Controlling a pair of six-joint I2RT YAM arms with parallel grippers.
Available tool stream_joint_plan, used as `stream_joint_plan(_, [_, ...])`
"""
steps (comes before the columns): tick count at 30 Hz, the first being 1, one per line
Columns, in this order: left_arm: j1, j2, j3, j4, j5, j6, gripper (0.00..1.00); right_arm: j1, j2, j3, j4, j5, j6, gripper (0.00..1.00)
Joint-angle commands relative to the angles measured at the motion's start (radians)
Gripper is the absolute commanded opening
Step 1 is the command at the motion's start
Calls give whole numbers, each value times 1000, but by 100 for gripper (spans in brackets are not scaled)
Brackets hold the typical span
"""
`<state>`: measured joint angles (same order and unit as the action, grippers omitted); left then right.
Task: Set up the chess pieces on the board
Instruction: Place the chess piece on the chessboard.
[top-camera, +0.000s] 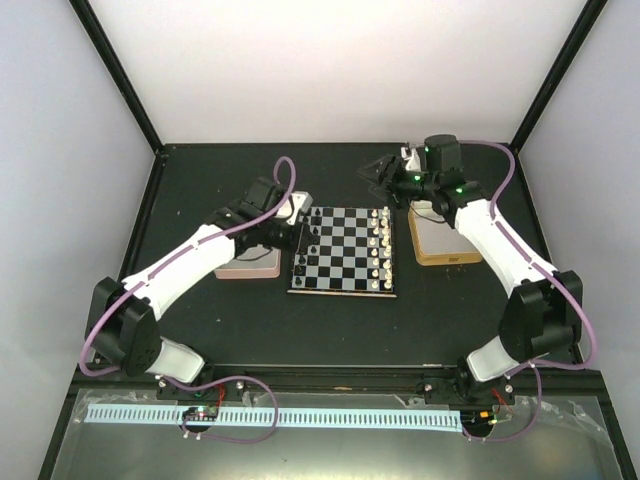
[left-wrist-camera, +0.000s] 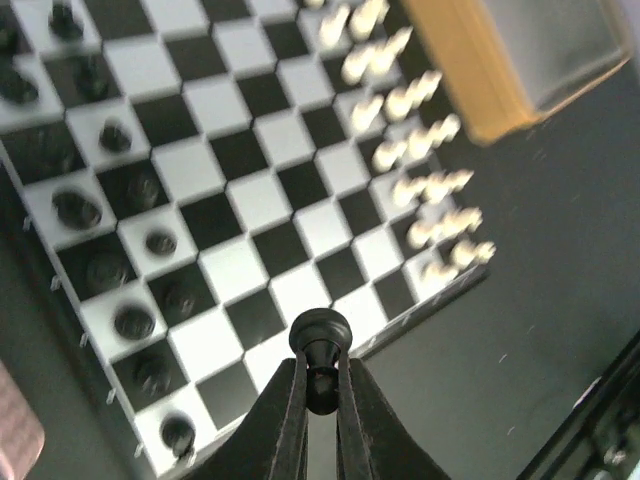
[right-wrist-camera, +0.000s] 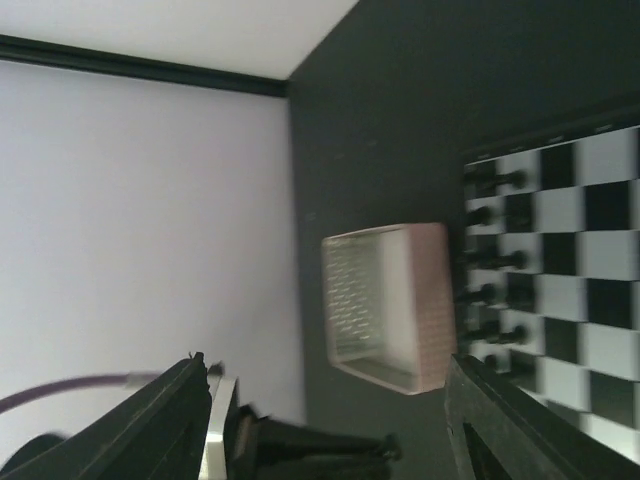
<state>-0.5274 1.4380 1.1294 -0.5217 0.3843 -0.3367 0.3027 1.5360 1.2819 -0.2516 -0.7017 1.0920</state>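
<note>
The board (top-camera: 341, 252) lies mid-table with black chess pieces (top-camera: 312, 245) along its left side and white ones (top-camera: 380, 245) along its right. My left gripper (top-camera: 300, 241) hovers over the board's left edge. In the left wrist view this gripper (left-wrist-camera: 320, 362) is shut on a small black chess piece (left-wrist-camera: 320, 328), held above the board's (left-wrist-camera: 250, 190) near corner squares. Standing black pieces (left-wrist-camera: 133, 322) fill the two left columns there, but for two empty squares at the near end of the second. My right gripper (top-camera: 386, 174) is behind the board's far right corner, and in its wrist view this gripper (right-wrist-camera: 328, 365) is open and empty.
A pink-rimmed tin (top-camera: 250, 264) sits left of the board, partly under my left arm, and its open inside (right-wrist-camera: 385, 300) faces the right wrist camera. A gold-rimmed tin (top-camera: 444, 244) sits right of the board. Black frame posts and pale walls close in the table.
</note>
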Motion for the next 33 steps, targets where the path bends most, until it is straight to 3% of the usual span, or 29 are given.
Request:
stream_joint_plan(1, [-67, 15, 26, -260, -178, 66, 2, -2, -23, 52, -327, 231, -274, 65])
stream_joint_plan(14, [-177, 259, 108, -345, -268, 76, 2, -2, -28, 45, -394, 299, -336, 65])
stream_joint_plan(25, [-178, 364, 182, -356, -305, 54, 3, -4, -38, 42, -416, 329, -339, 65])
stream_joint_plan(33, [-177, 405, 211, -372, -330, 67, 2, -8, -84, 48, -447, 453, -331, 65])
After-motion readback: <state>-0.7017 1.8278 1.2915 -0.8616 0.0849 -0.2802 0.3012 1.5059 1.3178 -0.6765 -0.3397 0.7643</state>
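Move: The black pawn already in the left fingers is bound for the empty white square b7, about 3 cm back, 1 cm left and some 18 cm below the left hand. From that square, the black knight stands about 3 cm to the left, the nearest placed black pawn 3 cm farther out, and the corner rook 3 cm left and 3 cm nearer. The same square lies roughly 13 cm back, 12 cm left and 27 cm below the right hand. Bring the left gripper down about 13 cm towards the near black corner, drawing back some 5 cm on the way and easing forward again by 2, tipping the fingers some 35 degrees until they point almost straight down, pawn still pinched. Meanwhile take the empty right gripper, still open, away to the right and down, about 6 cm each, its fingers tipping downwards. ##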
